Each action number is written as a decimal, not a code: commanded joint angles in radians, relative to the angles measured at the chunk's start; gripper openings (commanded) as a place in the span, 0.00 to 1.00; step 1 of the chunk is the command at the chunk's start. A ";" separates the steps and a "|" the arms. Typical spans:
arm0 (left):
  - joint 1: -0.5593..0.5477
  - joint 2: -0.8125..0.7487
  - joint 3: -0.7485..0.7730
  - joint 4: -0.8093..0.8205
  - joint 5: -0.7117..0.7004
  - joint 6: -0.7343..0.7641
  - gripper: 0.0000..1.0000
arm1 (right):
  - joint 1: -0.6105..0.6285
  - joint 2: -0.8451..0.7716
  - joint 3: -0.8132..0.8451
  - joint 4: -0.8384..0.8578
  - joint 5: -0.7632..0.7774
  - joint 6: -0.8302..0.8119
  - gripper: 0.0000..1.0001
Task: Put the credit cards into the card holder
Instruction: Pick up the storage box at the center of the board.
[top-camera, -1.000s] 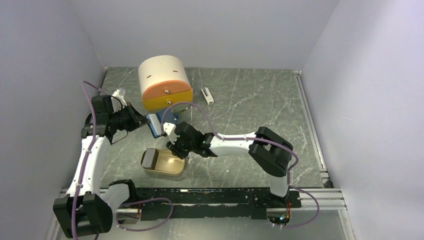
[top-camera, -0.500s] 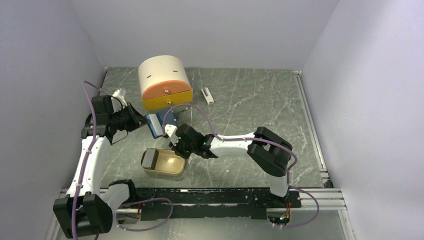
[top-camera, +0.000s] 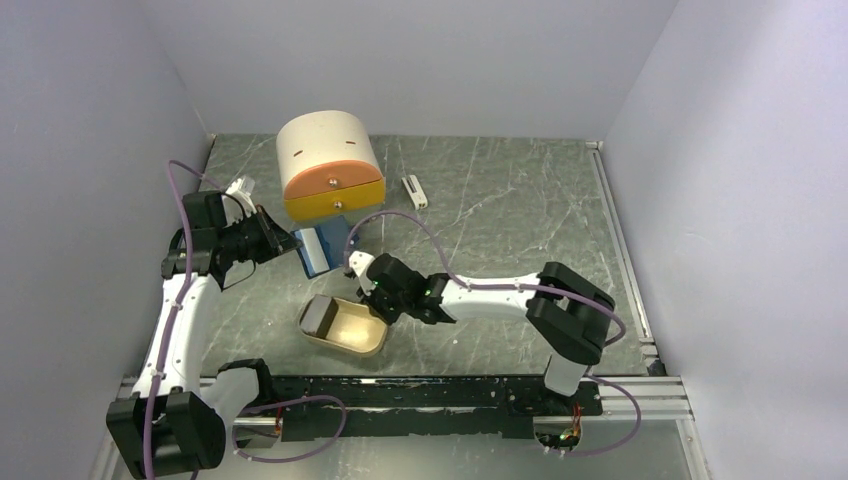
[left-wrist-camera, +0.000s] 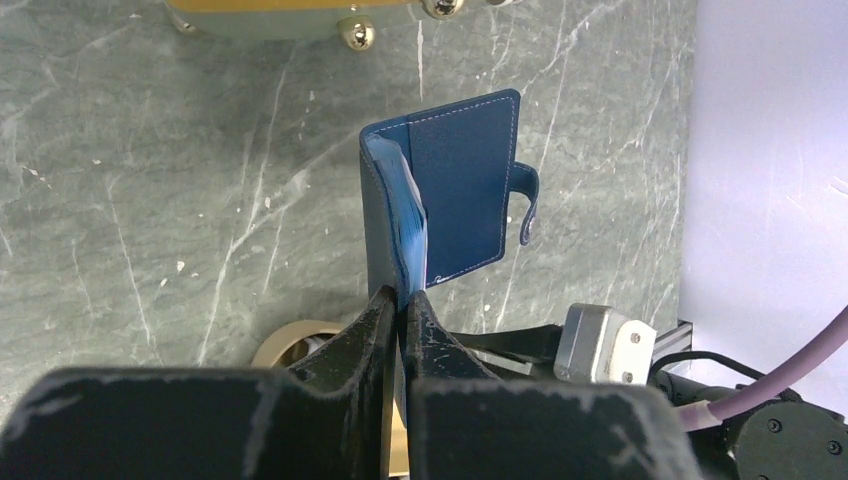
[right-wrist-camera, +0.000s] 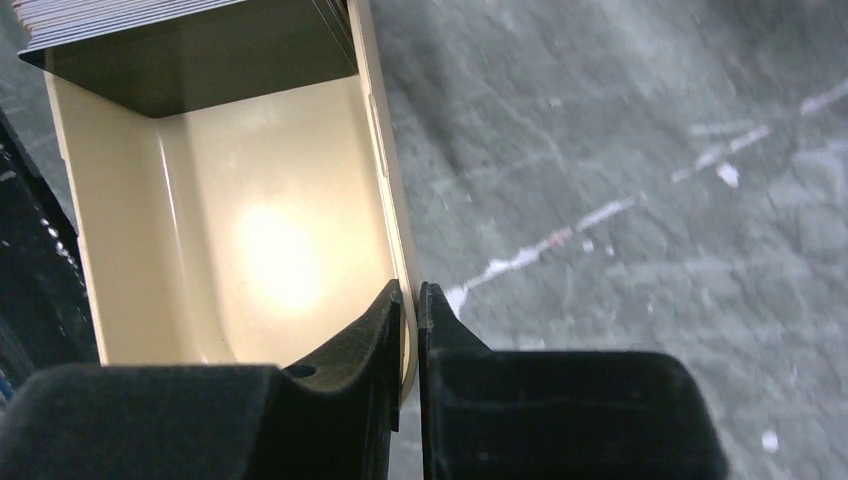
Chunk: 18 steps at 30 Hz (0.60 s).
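The card holder (top-camera: 316, 250), a navy folding wallet, hangs open and upright above the table. My left gripper (top-camera: 290, 243) is shut on its left edge; the light blue inside and snap tab of the card holder (left-wrist-camera: 460, 190) face the camera. The credit cards (top-camera: 320, 315) lie as a grey stack at the left end of a tan tin (top-camera: 368, 345). In the right wrist view the credit cards (right-wrist-camera: 150, 15) sit at the tin's far end. My right gripper (top-camera: 372, 300) is shut on the tin's side wall (right-wrist-camera: 383, 180), one finger inside and one outside (right-wrist-camera: 410, 300).
A cream and orange rounded drawer box (top-camera: 330, 165) stands at the back, just behind the wallet. A small white bar-shaped object (top-camera: 414, 190) lies to its right. A black rail (top-camera: 420, 395) runs along the near edge.
My right gripper has closed on the tin's wall, and the tin has slid a little to the right with the arm. The left gripper still holds the wallet in the same place.
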<state>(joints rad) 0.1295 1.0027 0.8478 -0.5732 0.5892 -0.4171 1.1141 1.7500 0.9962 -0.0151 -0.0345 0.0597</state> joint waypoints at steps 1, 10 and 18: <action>0.010 -0.019 0.022 0.014 0.049 0.013 0.09 | 0.000 -0.095 -0.046 -0.072 0.086 0.071 0.00; 0.008 -0.022 0.024 -0.003 0.100 0.040 0.09 | -0.057 -0.242 -0.167 -0.180 0.233 0.209 0.00; 0.006 -0.044 -0.020 -0.010 0.228 0.061 0.09 | -0.237 -0.362 -0.277 -0.219 0.253 0.325 0.00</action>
<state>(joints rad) 0.1295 0.9932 0.8474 -0.5766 0.7101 -0.3679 0.9657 1.4441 0.7563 -0.1936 0.1596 0.2909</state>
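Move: Around 9 cm ahead and 9 cm right of the right hand, about 4 cm lower, is the open middle of the board. The storage box, still pinched by its far right rim, has its middle some 6 cm left and 3 cm back of this hand; the cards in it are about 11 cm left and 1 cm back. The card holder hangs roughly 8 cm ahead, 10 cm left and 13 cm higher. From the left hand, the board's middle is about 24 cm right, level, and 19 cm below. Swinging the storage box rightward towards the board's middle, the right hand goes about 12 cm at an almost constant low height, quickening and curving slightly forward late on. It turns some 25 degrees clockwise and keeps the rim pinched. The left hand keeps its grip on the card holder, easing about 2 cm right, back and up. ##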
